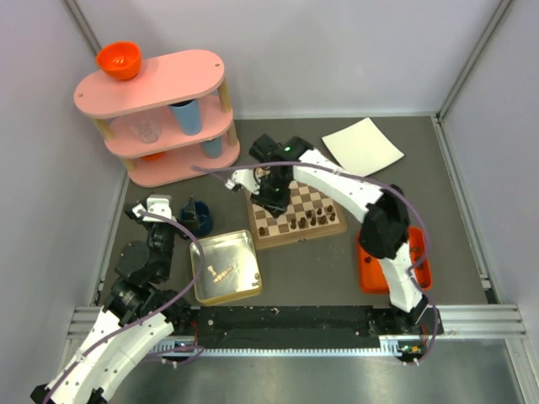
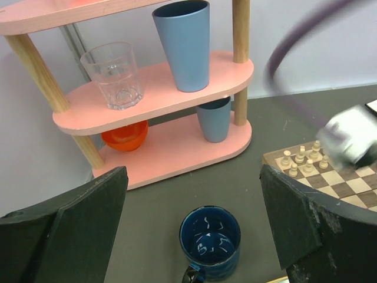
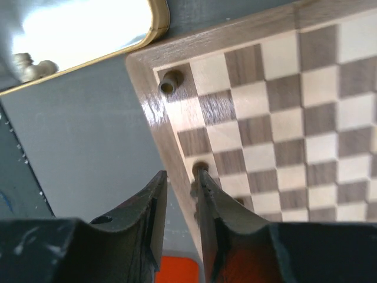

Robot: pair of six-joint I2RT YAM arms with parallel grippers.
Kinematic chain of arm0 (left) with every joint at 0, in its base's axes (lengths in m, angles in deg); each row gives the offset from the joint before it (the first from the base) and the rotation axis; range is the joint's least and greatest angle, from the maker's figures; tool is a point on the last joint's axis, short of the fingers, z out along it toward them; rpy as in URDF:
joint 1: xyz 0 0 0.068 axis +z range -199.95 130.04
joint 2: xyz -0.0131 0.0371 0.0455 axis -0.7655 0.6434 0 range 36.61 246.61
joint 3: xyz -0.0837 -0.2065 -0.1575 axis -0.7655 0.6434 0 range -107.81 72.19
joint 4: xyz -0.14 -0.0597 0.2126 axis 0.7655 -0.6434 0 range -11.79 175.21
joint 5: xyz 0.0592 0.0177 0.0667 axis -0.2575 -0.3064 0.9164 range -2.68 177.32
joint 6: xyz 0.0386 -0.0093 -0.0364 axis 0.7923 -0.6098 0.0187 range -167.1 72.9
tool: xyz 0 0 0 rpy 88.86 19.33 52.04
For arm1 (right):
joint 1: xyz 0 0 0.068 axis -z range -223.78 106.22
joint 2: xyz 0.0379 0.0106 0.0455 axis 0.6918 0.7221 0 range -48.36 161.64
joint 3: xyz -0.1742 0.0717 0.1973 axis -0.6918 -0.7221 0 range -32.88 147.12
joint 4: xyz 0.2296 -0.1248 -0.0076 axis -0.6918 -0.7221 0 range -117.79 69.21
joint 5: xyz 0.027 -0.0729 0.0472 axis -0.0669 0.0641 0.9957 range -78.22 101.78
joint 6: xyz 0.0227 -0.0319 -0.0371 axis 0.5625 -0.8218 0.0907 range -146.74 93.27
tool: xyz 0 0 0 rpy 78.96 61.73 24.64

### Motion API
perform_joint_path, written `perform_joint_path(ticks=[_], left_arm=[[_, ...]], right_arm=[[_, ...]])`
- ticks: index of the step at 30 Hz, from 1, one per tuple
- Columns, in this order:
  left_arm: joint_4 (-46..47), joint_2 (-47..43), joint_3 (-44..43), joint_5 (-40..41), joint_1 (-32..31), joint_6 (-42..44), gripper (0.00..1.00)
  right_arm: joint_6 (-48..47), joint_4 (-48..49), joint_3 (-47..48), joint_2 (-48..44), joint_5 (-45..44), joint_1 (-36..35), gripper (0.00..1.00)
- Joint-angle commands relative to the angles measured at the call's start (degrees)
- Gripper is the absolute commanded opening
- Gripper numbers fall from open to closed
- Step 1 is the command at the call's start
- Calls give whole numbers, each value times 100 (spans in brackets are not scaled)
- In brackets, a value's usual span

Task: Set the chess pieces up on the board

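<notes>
The board [image 1: 313, 202] lies mid-table, with dark chess pieces [image 1: 296, 222] along its near rows. My right gripper [image 1: 273, 192] hangs over the board's left edge. In the right wrist view its jaws [image 3: 179, 177] stand narrowly open above the board's rim [image 3: 154, 112]. One dark piece [image 3: 200, 168] stands on an edge square against the right fingertip, apart from the left one. Another dark piece [image 3: 171, 81] stands in the corner square. Cream pieces [image 2: 300, 158] stand on the board's corner [image 2: 336, 180]. My left gripper [image 2: 193, 194] is wide open over a blue mug [image 2: 209, 243].
A silver tin [image 1: 226, 267] left of the board holds pale pieces [image 1: 223, 271]. The blue mug [image 1: 195, 217] stands beside it. A pink three-tier shelf [image 1: 160, 118] with cups fills the far left. An orange tray [image 1: 418, 271] lies under the right arm, white paper [image 1: 364, 146] at the back.
</notes>
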Motion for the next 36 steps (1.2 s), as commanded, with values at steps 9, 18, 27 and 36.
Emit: perform_joint_path(ticks=[9,18,27,36], left_arm=[[30,291,-64,-667,16,-115,99],[-217,1011,-292,-1528,16,-309,99],[-445,1671,-521,-2425,16,-476,99],[-419,1662,-486,-2522,16,-450,99]], right_arm=[[-621,-118,-1774,-3318,1032,1445,61],[-490,171,-3876,-5314,2631,4345,76],[-648,479,-5810,-6247,2371,5868,76],[-2658,1095,-7384,-6819,2605,5868,75]])
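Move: The right hand, empty above the corner dark rook (about 2 cm left, 6 below), seems bound for the dark piece lying in the orange tray, roughly 34 cm right, 14 back, 9 lower. A standing dark pawn there is 25 cm right, 8 back. For the left hand, the white pieces in the metal tray are about 9 cm right, 8 back and 29 below; the blue mug stands 6 cm ahead, 3 right. Up first, about 13 cm clear of the board, then in a fast sweep of some 30 cm to its right, the right hand swings to the orange tray, drawing back about 9 cm and sinking over it at the end; its fingers spread wide and its wrist turns clockwise. The left hand, still open, shifts right towards the metal tray, sinking and tipping down. ##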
